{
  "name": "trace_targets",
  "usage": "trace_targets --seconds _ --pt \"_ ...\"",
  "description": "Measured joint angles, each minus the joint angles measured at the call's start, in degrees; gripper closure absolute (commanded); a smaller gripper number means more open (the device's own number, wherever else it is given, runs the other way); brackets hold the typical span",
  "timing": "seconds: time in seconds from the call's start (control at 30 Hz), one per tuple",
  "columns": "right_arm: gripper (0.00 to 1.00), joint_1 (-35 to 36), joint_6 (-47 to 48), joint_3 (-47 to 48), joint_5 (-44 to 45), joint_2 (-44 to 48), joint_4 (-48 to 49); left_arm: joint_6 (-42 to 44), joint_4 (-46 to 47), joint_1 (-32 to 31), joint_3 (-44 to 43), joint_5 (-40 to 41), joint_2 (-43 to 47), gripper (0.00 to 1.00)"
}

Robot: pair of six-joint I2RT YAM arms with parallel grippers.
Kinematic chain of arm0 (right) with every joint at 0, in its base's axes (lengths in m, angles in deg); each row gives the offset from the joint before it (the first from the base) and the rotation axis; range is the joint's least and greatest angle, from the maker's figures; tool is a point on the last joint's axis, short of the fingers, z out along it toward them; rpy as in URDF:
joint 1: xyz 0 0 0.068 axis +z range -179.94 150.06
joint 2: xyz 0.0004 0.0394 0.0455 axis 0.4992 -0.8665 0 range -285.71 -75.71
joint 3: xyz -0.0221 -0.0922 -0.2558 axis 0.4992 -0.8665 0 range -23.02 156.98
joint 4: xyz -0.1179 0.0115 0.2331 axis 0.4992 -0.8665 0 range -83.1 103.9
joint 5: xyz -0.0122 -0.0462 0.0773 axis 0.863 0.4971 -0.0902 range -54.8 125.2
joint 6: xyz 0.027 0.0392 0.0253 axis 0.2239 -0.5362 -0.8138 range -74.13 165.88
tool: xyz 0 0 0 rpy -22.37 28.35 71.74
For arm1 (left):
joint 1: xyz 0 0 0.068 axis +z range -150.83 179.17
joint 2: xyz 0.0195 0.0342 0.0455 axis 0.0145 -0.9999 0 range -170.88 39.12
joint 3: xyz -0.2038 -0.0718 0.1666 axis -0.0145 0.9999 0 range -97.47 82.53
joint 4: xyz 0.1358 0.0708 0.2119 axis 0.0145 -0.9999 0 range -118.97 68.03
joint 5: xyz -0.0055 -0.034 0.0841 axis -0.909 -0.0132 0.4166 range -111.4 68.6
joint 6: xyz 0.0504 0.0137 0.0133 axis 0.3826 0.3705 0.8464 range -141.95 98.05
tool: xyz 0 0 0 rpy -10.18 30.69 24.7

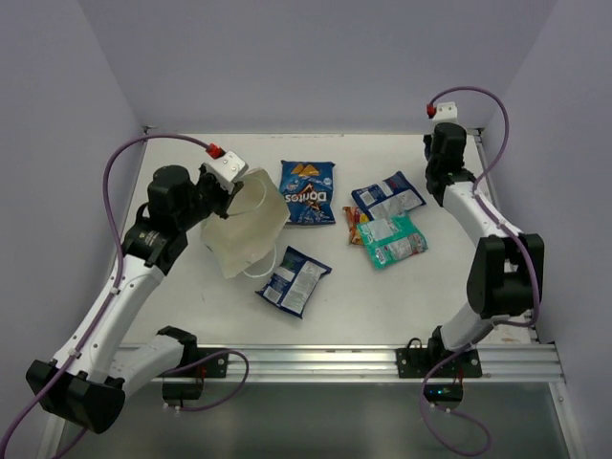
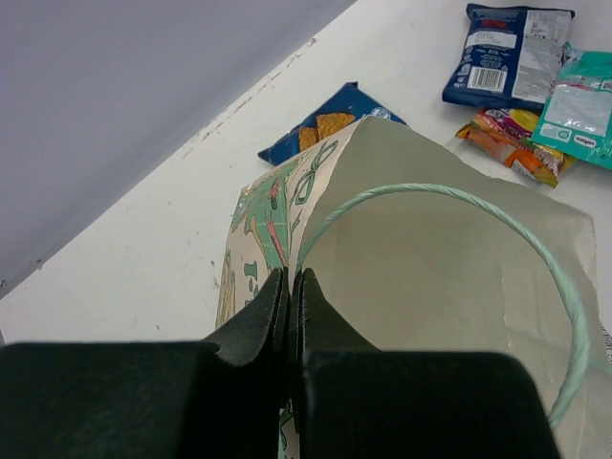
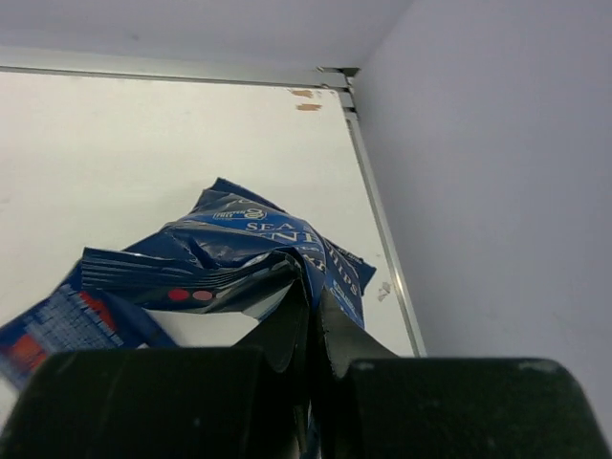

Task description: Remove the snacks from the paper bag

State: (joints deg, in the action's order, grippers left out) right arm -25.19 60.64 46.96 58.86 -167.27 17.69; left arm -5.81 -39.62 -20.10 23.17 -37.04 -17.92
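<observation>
My left gripper (image 2: 290, 277) (image 1: 232, 187) is shut on the rim of the paper bag (image 2: 430, 287) (image 1: 244, 229). The bag is patterned mint green outside and cream inside, and is tilted with its mouth toward the packets. Its cord handle (image 2: 459, 196) arches over the opening. My right gripper (image 3: 311, 287) (image 1: 431, 180) is shut on a crumpled blue snack packet (image 3: 239, 249) near the back right corner. On the table lie a blue Doritos packet (image 1: 308, 191), a blue packet (image 1: 387, 196), a teal packet (image 1: 394, 239), an orange-red packet (image 1: 355, 226) and another blue packet (image 1: 294, 280).
Purple walls close off the table (image 1: 191, 306) at the back and on both sides. A metal rail (image 1: 335, 361) runs along the near edge between the arm bases. Purple cables loop from each arm.
</observation>
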Motion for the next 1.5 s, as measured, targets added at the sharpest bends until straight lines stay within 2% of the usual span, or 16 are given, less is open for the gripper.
trace_targets --seconds 0.2,0.23,0.3,0.33,0.4,0.53,0.67,0.87,1.0,1.27,1.5 --pt "1.0 -1.9 1.92 3.26 9.6 -10.43 5.18 -1.77 -1.29 0.0 0.0 2.49 0.0 1.0" --pt "0.88 -1.92 2.1 3.69 10.6 -11.67 5.35 -2.54 -1.44 0.0 -0.07 2.89 -0.09 1.0" --pt "0.44 -1.95 0.81 4.63 11.34 -13.9 3.98 -4.44 -1.99 -0.02 -0.5 3.76 -0.55 1.0" --pt "0.25 -1.95 -0.42 5.57 11.06 -14.91 1.33 -5.57 -2.29 -0.02 -0.92 4.26 -0.92 1.0" --pt "0.17 -1.92 -4.44 7.82 8.83 -16.09 -5.57 -7.96 -2.71 0.0 -1.77 5.7 -1.7 1.0" --pt "0.11 -1.81 -15.67 11.82 1.03 -14.71 -19.41 -13.42 -3.69 0.28 -4.74 8.72 -4.24 1.0" --pt "0.03 -1.66 -26.58 12.09 -8.87 -4.79 -27.17 -19.65 -4.63 3.48 -9.11 9.94 -8.09 1.0" --pt "0.01 -1.09 -37.2 11.15 -22.23 20.13 -23.98 -26.84 -5.07 10.25 -14.8 12.11 -13.92 1.0" --pt "0.01 -1.01 -41.27 8.15 -29.75 30.34 -20.46 -29.94 -4.94 13.57 -18.82 11.21 -19.58 1.0" --pt "0.01 -0.92 -44.46 -1.05 -37.48 32.39 -22.45 -35.36 -4.02 18.82 -25.38 3.72 -31.06 1.0" --pt "0.01 -0.9 -44.11 -3.43 -39.78 34.67 -25.81 -37.18 -3.54 24.02 -29.27 -0.28 -36.81 1.0"
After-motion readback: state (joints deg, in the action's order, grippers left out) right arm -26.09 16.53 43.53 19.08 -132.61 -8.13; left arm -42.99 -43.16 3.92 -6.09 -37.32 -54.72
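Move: The right gripper holds the last blue snack; its landing spot is about 3 cm ahead, 7 cm right and 21 cm below. From that hand, the navy snack lies 11 cm left and 1 cm back, the green snack 11 cm left and 17 cm back. The left gripper pinches the paper bag's rim; the bag's clear spot is about 13 cm ahead, 5 cm left and 29 cm below, with the Doritos 17 cm ahead and 19 cm right of that hand. Lower the right gripper about 10 cm, easing forward and right, and open it wide to let go of the blue snack beside the navy one; then draw it up, back and left, rolling its left side up. Bring the paper bag with the left gripper some 17 cm forward and 13 cm left, keeping the rim pinched, turning counter-clockwise and tipping the fingers down. ##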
